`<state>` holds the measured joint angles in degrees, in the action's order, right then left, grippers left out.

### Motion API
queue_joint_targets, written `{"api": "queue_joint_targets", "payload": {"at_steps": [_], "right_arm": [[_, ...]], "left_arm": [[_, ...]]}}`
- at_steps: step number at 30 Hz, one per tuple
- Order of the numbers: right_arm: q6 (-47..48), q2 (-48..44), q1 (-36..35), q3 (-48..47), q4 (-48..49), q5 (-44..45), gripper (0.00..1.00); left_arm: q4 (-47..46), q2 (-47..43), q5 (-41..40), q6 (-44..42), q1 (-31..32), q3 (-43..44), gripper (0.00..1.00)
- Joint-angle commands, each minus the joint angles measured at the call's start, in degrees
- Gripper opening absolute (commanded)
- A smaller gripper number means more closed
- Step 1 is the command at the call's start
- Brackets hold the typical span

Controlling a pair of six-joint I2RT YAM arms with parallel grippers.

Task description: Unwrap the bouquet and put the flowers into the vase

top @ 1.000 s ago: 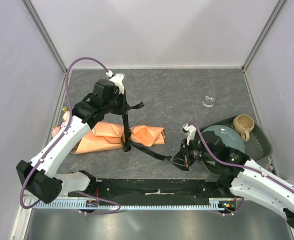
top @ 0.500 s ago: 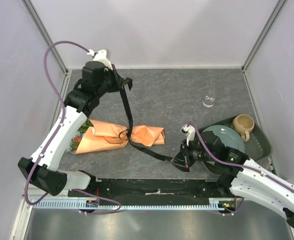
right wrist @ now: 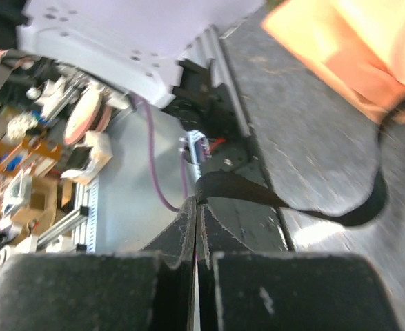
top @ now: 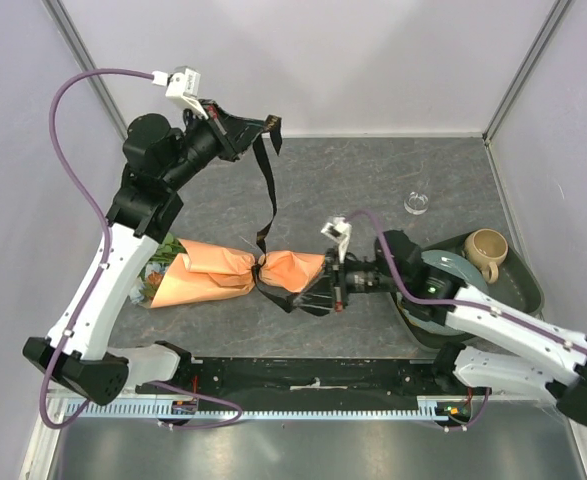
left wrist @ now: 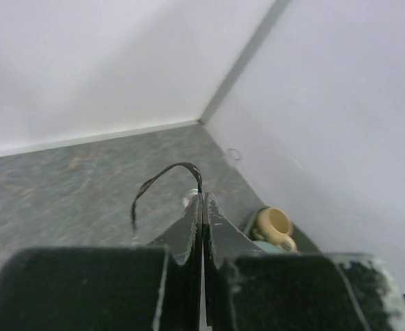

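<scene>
The bouquet [top: 228, 273] lies on its side at the left, wrapped in orange-tan paper, with its flowers [top: 156, 262] peeking out at the left end behind the left arm. A black ribbon [top: 269, 190] still cinches its waist. My left gripper [top: 260, 127] is raised near the back wall, shut on one ribbon end [left wrist: 162, 176]. My right gripper [top: 307, 299] sits just right of the bouquet, shut on the other ribbon end [right wrist: 295, 205]. The orange paper [right wrist: 340, 48] fills the right wrist view's top corner. The small clear vase [top: 416, 202] stands at the back right, apart from both grippers.
A dark green tray [top: 521, 292] at the right holds a pale blue plate [top: 461, 268] and a beige mug [top: 487, 247], which also shows as the mug [left wrist: 274, 225] in the left wrist view. White walls close in the back and both sides.
My left gripper rose and swung toward the back wall, drawing its ribbon end up. My right gripper moved left to the bouquet's right end with the other ribbon end.
</scene>
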<state>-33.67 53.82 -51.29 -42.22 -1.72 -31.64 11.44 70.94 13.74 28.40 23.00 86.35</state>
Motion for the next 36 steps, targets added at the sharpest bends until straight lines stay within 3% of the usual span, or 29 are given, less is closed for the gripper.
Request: {"api": "queue_joint_targets", "payload": {"at_steps": [1,5,9,12,15,24,27,28,29,30,32,33,34,36], "right_arm": [[3.07,8.56,-6.8,-12.32,11.3,-5.81,0.0],[6.77,16.03,-9.27,-21.22,12.09,-1.07,0.0],[8.09,18.42,-9.36,-26.6,12.35,7.37,0.0],[8.71,18.6,-9.44,-28.53,12.97,12.38,0.0],[9.06,18.42,-9.36,-29.94,13.4,14.23,0.0],[11.96,16.23,-9.36,-29.59,10.68,21.09,0.0],[11.79,16.31,-9.45,-29.15,10.85,22.14,0.0],[11.79,16.31,-9.36,-28.89,10.86,22.67,0.0],[11.7,16.4,-9.27,-28.8,10.77,23.11,0.0],[11.61,16.49,-9.36,-28.89,10.42,23.72,0.0],[11.78,17.54,-9.27,-29.85,8.67,25.74,0.0],[11.87,18.24,-9.18,-31.25,7.88,26.45,0.0],[11.96,19.47,-8.92,-32.04,6.56,27.67,0.0],[11.0,20.88,-7.35,-33.45,5.76,28.47,0.0]], "left_arm": [[-9.94,5.08,15.33,5.86,0.2,2.15,0.02],[-5.15,13.77,26.4,8.95,0.11,10.39,0.02],[7.93,22.21,30.2,7.02,-0.06,17.88,0.02],[12.53,26.09,30.13,5.09,-0.41,19.3,0.02],[13.34,28.46,29.59,5.26,-1.38,19.21,0.02],[4.2,34.17,45.4,13.34,-0.07,17.45,0.02],[6.47,34.01,47.26,11.6,0.64,16.05,0.02],[9.45,33.48,43.6,7.32,0.46,16.05,0.03],[15.13,32.69,40.7,4.5,0.2,16.74,0.09],[17.36,31.73,37.71,2.29,0.02,16.75,0.29],[18.35,27.96,32.52,-0.1,-1.46,14.92,0.51],[18.0,26.72,31.71,0.07,-2.17,14.03,0.81],[18.0,23.93,30.22,0.25,-3.74,13.42,0.91],[18.0,20.75,27.59,0.25,-5.33,11.22,0.98]]}}
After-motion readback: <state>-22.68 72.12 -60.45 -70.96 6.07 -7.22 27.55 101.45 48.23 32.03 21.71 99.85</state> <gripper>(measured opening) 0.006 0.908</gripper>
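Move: Directly below the left hand, about 43 cm down and some 5 cm back, is the bouquet's ribbon knot; the flower heads lie roughly 26 cm to this hand's left, 4 cm back. From the right hand the same knot is about 17 cm ahead, 11 cm left and 22 cm down, with the wrapper's tail end 15 cm ahead and 4 cm right. Each hand already holds one ribbon tail. Swinging down about 16 cm and right some 9 cm from high above the bouquet, the left hand tips its fingers down about 35 degrees, turns clockwise, then opens them wide and lets go of its ribbon tail. The right hand keeps its tail pinched and draws it up about 15 cm, leftward and then forward, over the wrapper. ##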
